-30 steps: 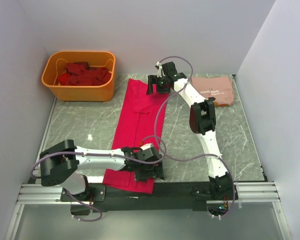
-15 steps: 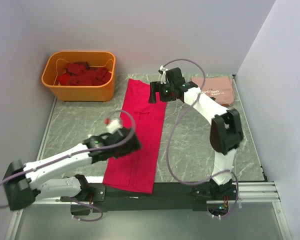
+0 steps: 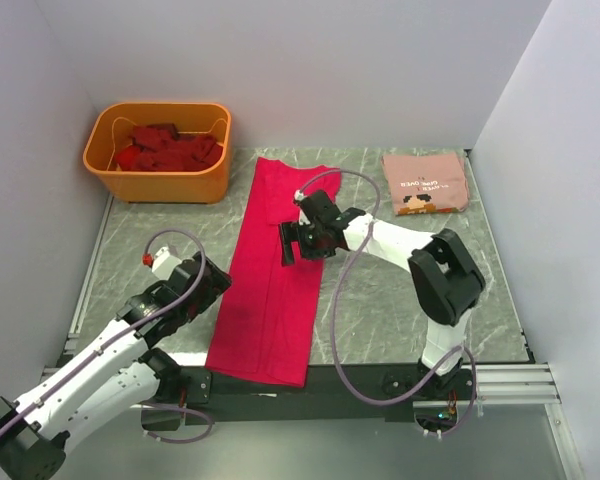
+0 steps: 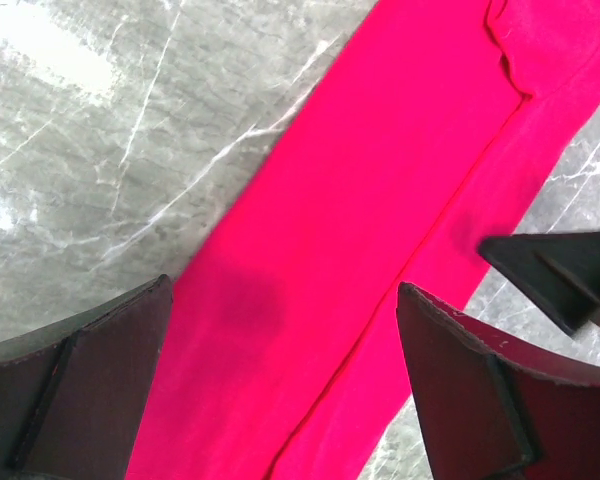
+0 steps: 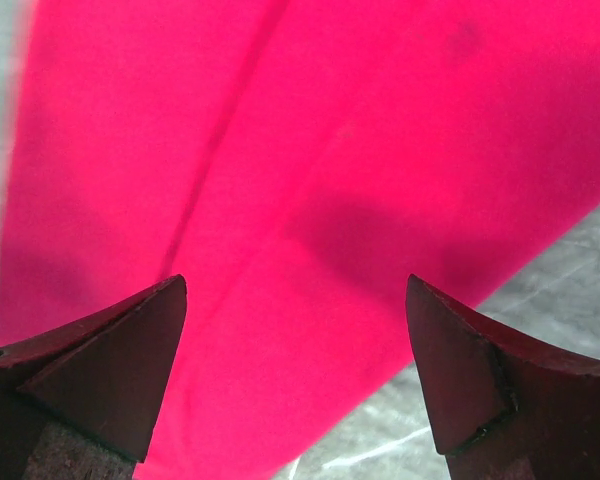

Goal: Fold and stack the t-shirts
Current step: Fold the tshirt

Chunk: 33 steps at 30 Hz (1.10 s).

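A bright crimson-pink t-shirt (image 3: 273,270) lies flat on the grey marble table as a long narrow strip, folded lengthwise, running from the far side to the near edge. My left gripper (image 3: 210,287) hovers open at the strip's left edge; in the left wrist view the cloth (image 4: 380,200) shows between the open gripper (image 4: 283,300). My right gripper (image 3: 292,243) hangs open over the strip's right half, the cloth (image 5: 310,150) filling the view below the open gripper (image 5: 296,290). A folded salmon-pink t-shirt (image 3: 425,182) with a small print lies at the far right.
An orange tub (image 3: 110,170) at the far left corner holds several dark red t-shirts (image 3: 170,150). White walls close in the left, far and right sides. A metal rail (image 3: 520,380) runs along the near table edge.
The left arm has pulled back from the shirt's near hem and swung out to the left. The right gripper has moved from the collar end toward the strip's middle. Both stayed open.
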{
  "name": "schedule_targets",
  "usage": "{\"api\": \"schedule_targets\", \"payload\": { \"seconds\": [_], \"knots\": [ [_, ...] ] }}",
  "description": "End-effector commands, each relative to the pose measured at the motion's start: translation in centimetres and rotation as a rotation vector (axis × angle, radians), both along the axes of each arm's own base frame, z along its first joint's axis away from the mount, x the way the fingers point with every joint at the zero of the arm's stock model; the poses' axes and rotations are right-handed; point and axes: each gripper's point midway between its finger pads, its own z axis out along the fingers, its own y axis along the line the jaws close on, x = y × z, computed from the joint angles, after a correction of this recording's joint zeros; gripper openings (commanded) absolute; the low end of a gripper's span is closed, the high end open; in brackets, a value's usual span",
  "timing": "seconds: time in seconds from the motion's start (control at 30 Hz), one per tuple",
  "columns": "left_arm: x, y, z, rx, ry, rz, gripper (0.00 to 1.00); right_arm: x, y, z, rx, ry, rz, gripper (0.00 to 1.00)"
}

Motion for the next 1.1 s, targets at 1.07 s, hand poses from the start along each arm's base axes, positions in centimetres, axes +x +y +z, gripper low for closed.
{"api": "schedule_targets", "payload": {
  "seconds": [1.07],
  "knots": [
    [-5.9,-8.4,-6.2,-0.206,0.259,-0.462,1.00,12.4,-5.0,4.2,0.111,-0.050,-0.228,0.96]
  ]
}}
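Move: Beneath the right hand's open fingers lies the folded t-shirt, a slanting strip about 4 cm down, its middle some 5 cm back and 2 cm left. The brown package sits about 18 cm ahead and 29 cm right of that hand, the orange basket about 27 cm ahead and 29 cm left. From the left hand the shirt's middle is some 12 cm right, 4 cm ahead and 9 cm below. Sinking about 3.5 cm onto the strip, the open right hand pushes the t-shirt along the table, forward some 13 cm and drifting 5 cm right as it turns clockwise, then eases back slightly. The open left hand first hovers, then swings right and down about 6 cm each, and a little back, towards the strip's near left part, twisting clockwise some 20 degrees; no touch of it is visible. ##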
